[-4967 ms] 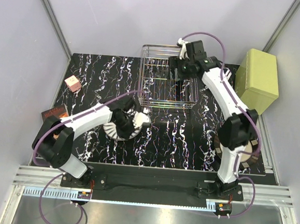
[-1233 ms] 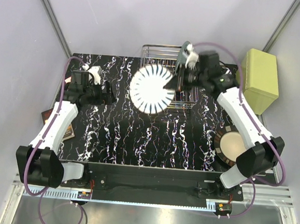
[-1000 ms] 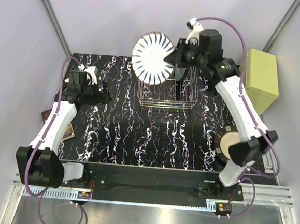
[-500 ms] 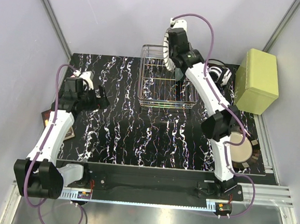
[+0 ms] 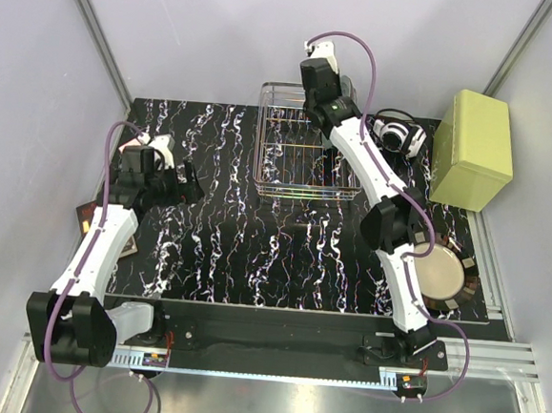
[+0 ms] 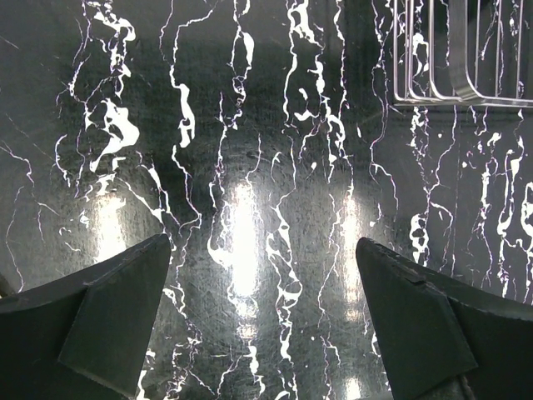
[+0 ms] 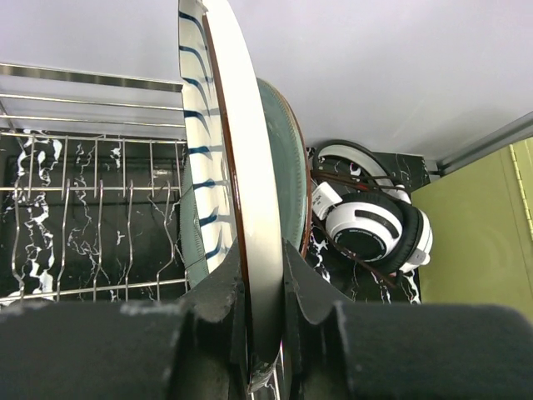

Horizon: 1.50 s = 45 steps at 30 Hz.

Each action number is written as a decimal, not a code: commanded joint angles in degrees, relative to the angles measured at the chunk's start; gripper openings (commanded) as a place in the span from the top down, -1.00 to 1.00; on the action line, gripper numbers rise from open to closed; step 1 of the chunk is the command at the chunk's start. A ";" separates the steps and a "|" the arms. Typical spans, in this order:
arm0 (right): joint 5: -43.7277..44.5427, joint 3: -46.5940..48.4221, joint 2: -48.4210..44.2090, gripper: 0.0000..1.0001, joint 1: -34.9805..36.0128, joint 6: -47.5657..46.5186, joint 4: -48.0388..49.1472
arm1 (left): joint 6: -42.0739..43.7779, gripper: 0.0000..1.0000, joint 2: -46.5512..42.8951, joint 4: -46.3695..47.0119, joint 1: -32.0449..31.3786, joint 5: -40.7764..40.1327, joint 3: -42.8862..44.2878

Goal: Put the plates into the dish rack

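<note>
My right gripper (image 7: 265,287) is shut on the rim of the white plate with dark radial stripes (image 7: 243,167), which stands on edge over the dish rack (image 7: 83,208). A pale green-blue plate (image 7: 287,179) stands just behind it, close against its back. From above, the right gripper (image 5: 316,97) hangs over the back right of the silver dish rack (image 5: 289,160), hiding the held plate. A beige plate with a dark brown rim (image 5: 440,274) lies flat at the table's right edge. My left gripper (image 5: 186,182) is open and empty, well above the marble table (image 6: 250,167).
White headphones (image 5: 397,135) lie just right of the rack, also in the right wrist view as headphones (image 7: 375,229). A yellow-green box (image 5: 474,148) stands at the back right. A brown book (image 5: 94,215) lies at the left edge. The rack's corner (image 6: 454,58) shows ahead of the left gripper.
The right arm has taken the striped plate from the left gripper, turned it on edge and brought it over the back right of the rack. The left arm has moved up and to the left.
</note>
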 commanded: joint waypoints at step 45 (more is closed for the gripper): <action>6.17 -13.73 -10.06 -0.48 -0.07 1.11 5.85 | -13.32 -0.83 1.32 4.92 6.52 10.78 -7.02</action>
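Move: The right hand holds the blue-and-white plate on edge above the rack. Its slot, taken at the seated plate's middle, is about 8 cm ahead, 1 cm left and some 16 cm below. The green plates stand about 5 cm to the right of that slot, level with it in reach. The headphones lie some 17 cm right, 6 cm ahead and 24 cm below the hand. From the empty left hand the slot is about 31 cm ahead, 38 cm right and 4 cm lower. Down by about 10 cm, easing slightly forward, the right hand lowers the gripped plate on edge into the rack beside the green plates, its fingers tipping a little downward. The fingers then open, let go of the plate's rim, and the hand rises about 3 cm while backing off some 2 cm. Late on, the open, empty left hand sinks and shifts left about 3 to 4 cm in all, turning some 10 degrees counter-clockwise. ##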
